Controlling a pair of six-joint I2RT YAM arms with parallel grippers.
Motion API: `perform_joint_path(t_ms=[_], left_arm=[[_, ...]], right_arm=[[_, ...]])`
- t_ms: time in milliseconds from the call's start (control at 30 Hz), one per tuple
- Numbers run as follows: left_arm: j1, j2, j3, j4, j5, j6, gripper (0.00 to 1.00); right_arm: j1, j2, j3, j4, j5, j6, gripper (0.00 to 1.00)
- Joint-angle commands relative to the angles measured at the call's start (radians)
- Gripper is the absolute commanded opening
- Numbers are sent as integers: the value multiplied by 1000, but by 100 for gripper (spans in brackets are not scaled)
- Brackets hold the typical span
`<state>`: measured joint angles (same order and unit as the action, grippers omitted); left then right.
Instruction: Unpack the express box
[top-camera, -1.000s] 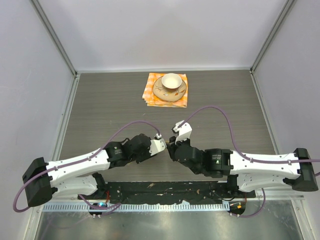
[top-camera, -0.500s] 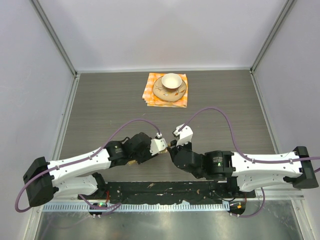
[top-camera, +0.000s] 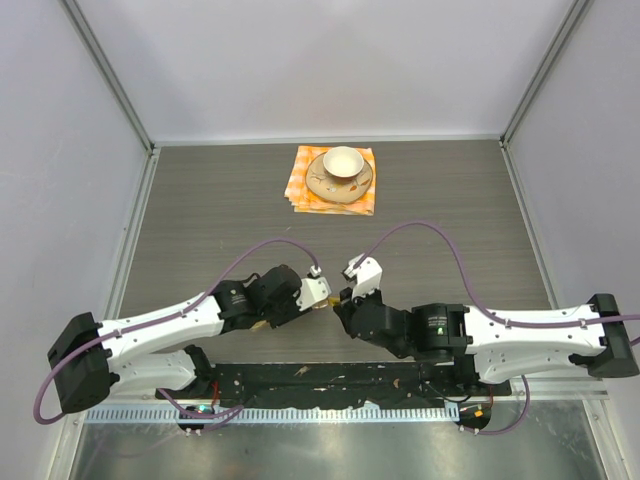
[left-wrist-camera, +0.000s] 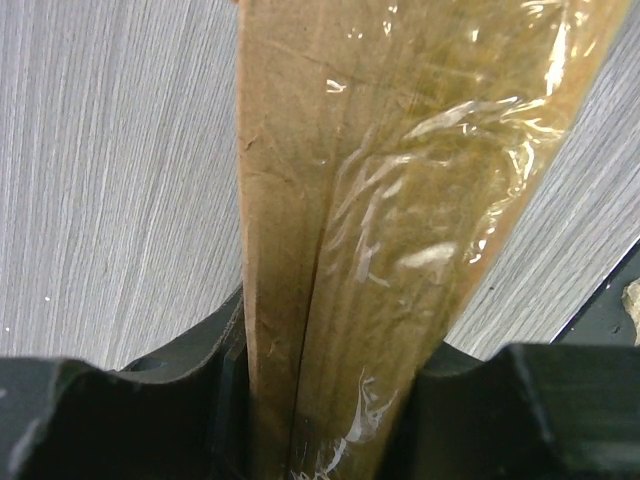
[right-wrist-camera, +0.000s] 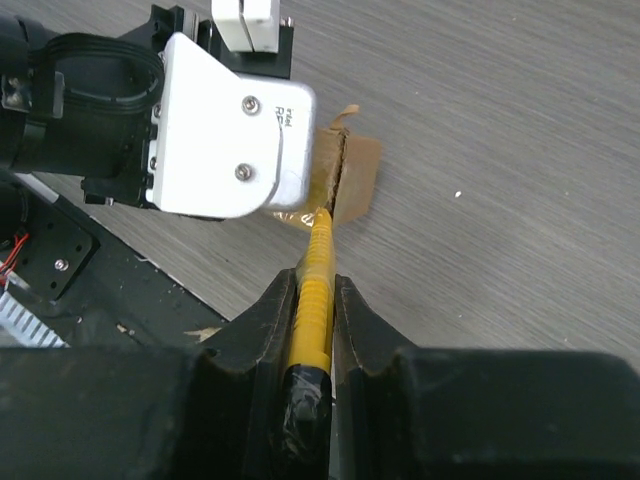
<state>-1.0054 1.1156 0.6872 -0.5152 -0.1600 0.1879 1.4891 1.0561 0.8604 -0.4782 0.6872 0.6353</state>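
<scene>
The express box (left-wrist-camera: 340, 200) is a flat brown cardboard box with clear tape on it, standing on edge over the table. My left gripper (left-wrist-camera: 340, 385) is shut on its thin sides. In the top view the box is almost hidden under the two wrists, with a brown sliver (top-camera: 262, 325) showing below the left arm. My right gripper (right-wrist-camera: 314, 288) is shut on a yellow ribbed knife-like tool (right-wrist-camera: 318, 262). The tool's tip touches the box (right-wrist-camera: 357, 180) at its seam, right beside the left gripper's white housing (right-wrist-camera: 228, 140). Both grippers (top-camera: 322, 296) (top-camera: 345, 299) meet near the table's front middle.
A cream cup (top-camera: 342, 160) stands on a saucer (top-camera: 322, 186) on an orange checkered cloth (top-camera: 298, 190) at the back middle. Grey walls close in the left, right and back. The black mounting rail (top-camera: 330, 378) runs along the near edge, close under the grippers.
The right gripper has come down and slightly nearer with the yellow tool, closing on the box. The left wrist shifted a little, and a brown edge of the box now shows under it.
</scene>
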Motion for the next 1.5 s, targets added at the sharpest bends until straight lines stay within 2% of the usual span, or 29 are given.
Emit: perform_joint_path(t_ms=[0, 200, 367, 567, 767, 833, 900, 933, 1033, 1100, 1133, 1233, 1467], left_arm=[[71, -14, 43, 196, -236, -117, 0], [71, -8, 67, 184, -220, -123, 0], [71, -2, 75, 184, -216, -122, 0], [71, -2, 77, 175, -193, -123, 0], [71, 19, 121, 139, -81, -87, 0], [71, 35, 149, 115, 2, -73, 1], [71, 50, 170, 63, 68, -47, 9], [71, 79, 199, 38, 132, -38, 18], [71, 127, 258, -75, 232, 5, 31], [71, 142, 267, -94, 261, 25, 48], [71, 142, 267, -95, 286, 37, 63], [71, 144, 264, -92, 306, 41, 82], [70, 170, 259, -108, 330, 50, 87]], right_arm=[[65, -56, -47, -46, -374, 101, 1], [65, -28, -41, -45, -356, 87, 1], [63, -67, -50, -65, -351, 106, 1], [62, -110, -14, -181, -325, 110, 1], [62, -156, 52, -306, -217, 78, 1], [62, -159, 58, -326, -201, 72, 1], [62, -168, 57, -336, -170, 72, 1], [63, -183, 58, -344, -157, 79, 1], [62, -217, 58, -375, -111, 92, 1], [62, -252, 58, -396, -88, 102, 1], [62, -261, 58, -402, -80, 101, 1], [62, -275, 49, -407, -74, 101, 1], [63, -248, 42, -378, -80, 76, 1]])
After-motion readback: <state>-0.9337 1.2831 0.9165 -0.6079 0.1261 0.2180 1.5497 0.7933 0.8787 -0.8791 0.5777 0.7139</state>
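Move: The box is still pinched in the left fingers, its middle about 2 cm to the right of that hand, 1 cm ahead and 2 cm below. From the right hand, the box's middle lies some 11 cm to the left, level fore and aft and about 7 cm lower. The yellow knife, clamped in the right fingers, has its middle about 2 cm ahead, 2 cm left and 1 cm below, its tip at the box's near end. The right hand jerks the knife about 8 cm right and back, clear of the box; the left opens, releasing it. ##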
